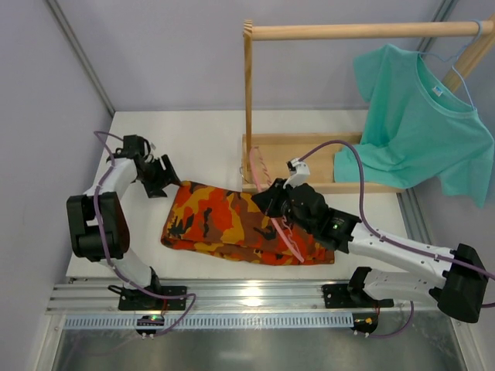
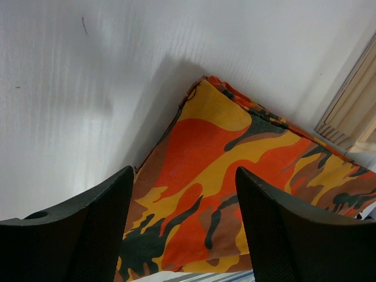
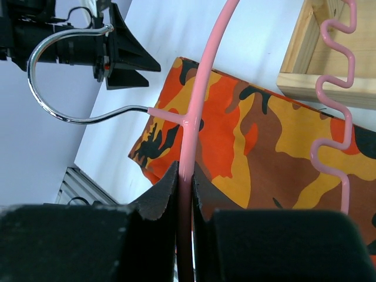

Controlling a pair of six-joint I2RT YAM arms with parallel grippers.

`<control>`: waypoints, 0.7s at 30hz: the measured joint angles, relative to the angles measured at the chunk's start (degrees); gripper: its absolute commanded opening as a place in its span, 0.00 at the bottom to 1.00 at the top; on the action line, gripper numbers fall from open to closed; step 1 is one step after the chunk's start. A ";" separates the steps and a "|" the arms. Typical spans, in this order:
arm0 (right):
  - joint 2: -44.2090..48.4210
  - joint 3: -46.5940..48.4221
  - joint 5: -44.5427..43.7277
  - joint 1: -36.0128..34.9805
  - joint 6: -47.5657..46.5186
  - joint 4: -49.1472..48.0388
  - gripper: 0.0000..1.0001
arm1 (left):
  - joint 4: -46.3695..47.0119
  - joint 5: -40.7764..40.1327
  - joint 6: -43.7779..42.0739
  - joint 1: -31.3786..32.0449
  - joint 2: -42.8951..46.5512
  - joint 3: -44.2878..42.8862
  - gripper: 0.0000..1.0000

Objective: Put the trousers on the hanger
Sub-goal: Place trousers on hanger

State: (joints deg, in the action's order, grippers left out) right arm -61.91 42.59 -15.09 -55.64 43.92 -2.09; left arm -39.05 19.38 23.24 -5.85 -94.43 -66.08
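The camouflage trousers (image 1: 224,220) lie folded flat on the white table. My right gripper (image 1: 272,204) hovers over their right half, shut on the thin pink hanger (image 1: 291,242). In the right wrist view the hanger's arm (image 3: 202,76) runs up from between the pinched jaws of the right gripper (image 3: 185,176), with the silver hook (image 3: 53,59) to the left and the ridged bar (image 3: 332,117) to the right, above the trousers (image 3: 282,147). My left gripper (image 1: 165,176) is open just above the trousers' far left corner. In its own view the left gripper (image 2: 183,173) frames bare cloth of the trousers (image 2: 217,170) and holds nothing.
A wooden clothes rack (image 1: 247,100) with a tray base (image 1: 309,151) stands behind the trousers. A teal T-shirt (image 1: 421,116) hangs on a light-blue hanger (image 1: 458,73) from its rail at the right. A metal rail (image 1: 247,297) runs along the near table edge.
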 measured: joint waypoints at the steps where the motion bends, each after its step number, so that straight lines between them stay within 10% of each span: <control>1: 0.15 0.00 -0.33 -0.09 0.37 0.04 0.04 | 0.00 0.28 -0.02 0.00 -0.33 0.33 0.69; 15: 8.61 1.03 -1.05 -0.28 3.54 7.72 0.04 | 0.48 5.33 -1.20 0.04 -6.36 0.94 0.62; 21: 4.76 2.23 4.33 -0.37 5.18 6.32 0.04 | 0.68 6.43 -1.07 0.07 -8.68 0.94 0.13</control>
State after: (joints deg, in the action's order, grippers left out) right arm -57.14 44.82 -10.76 -56.01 49.10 4.23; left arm -38.37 25.80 22.17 -5.78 -103.11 -65.14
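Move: The spot to pinch, the trousers' left edge just short of the far left corner, is about 5 cm below the left hand, 2 cm right and 1 cm back. The rack's near left corner is some 20 cm right, 1 cm ahead and 7 cm below. From the right hand, which already holds the hanger, that edge is roughly 11 cm ahead, 26 cm left and 19 cm below. Left hand sinks about 4 cm, easing right, and closes on the trousers' left edge; hanger-holding right hand rises slightly. ##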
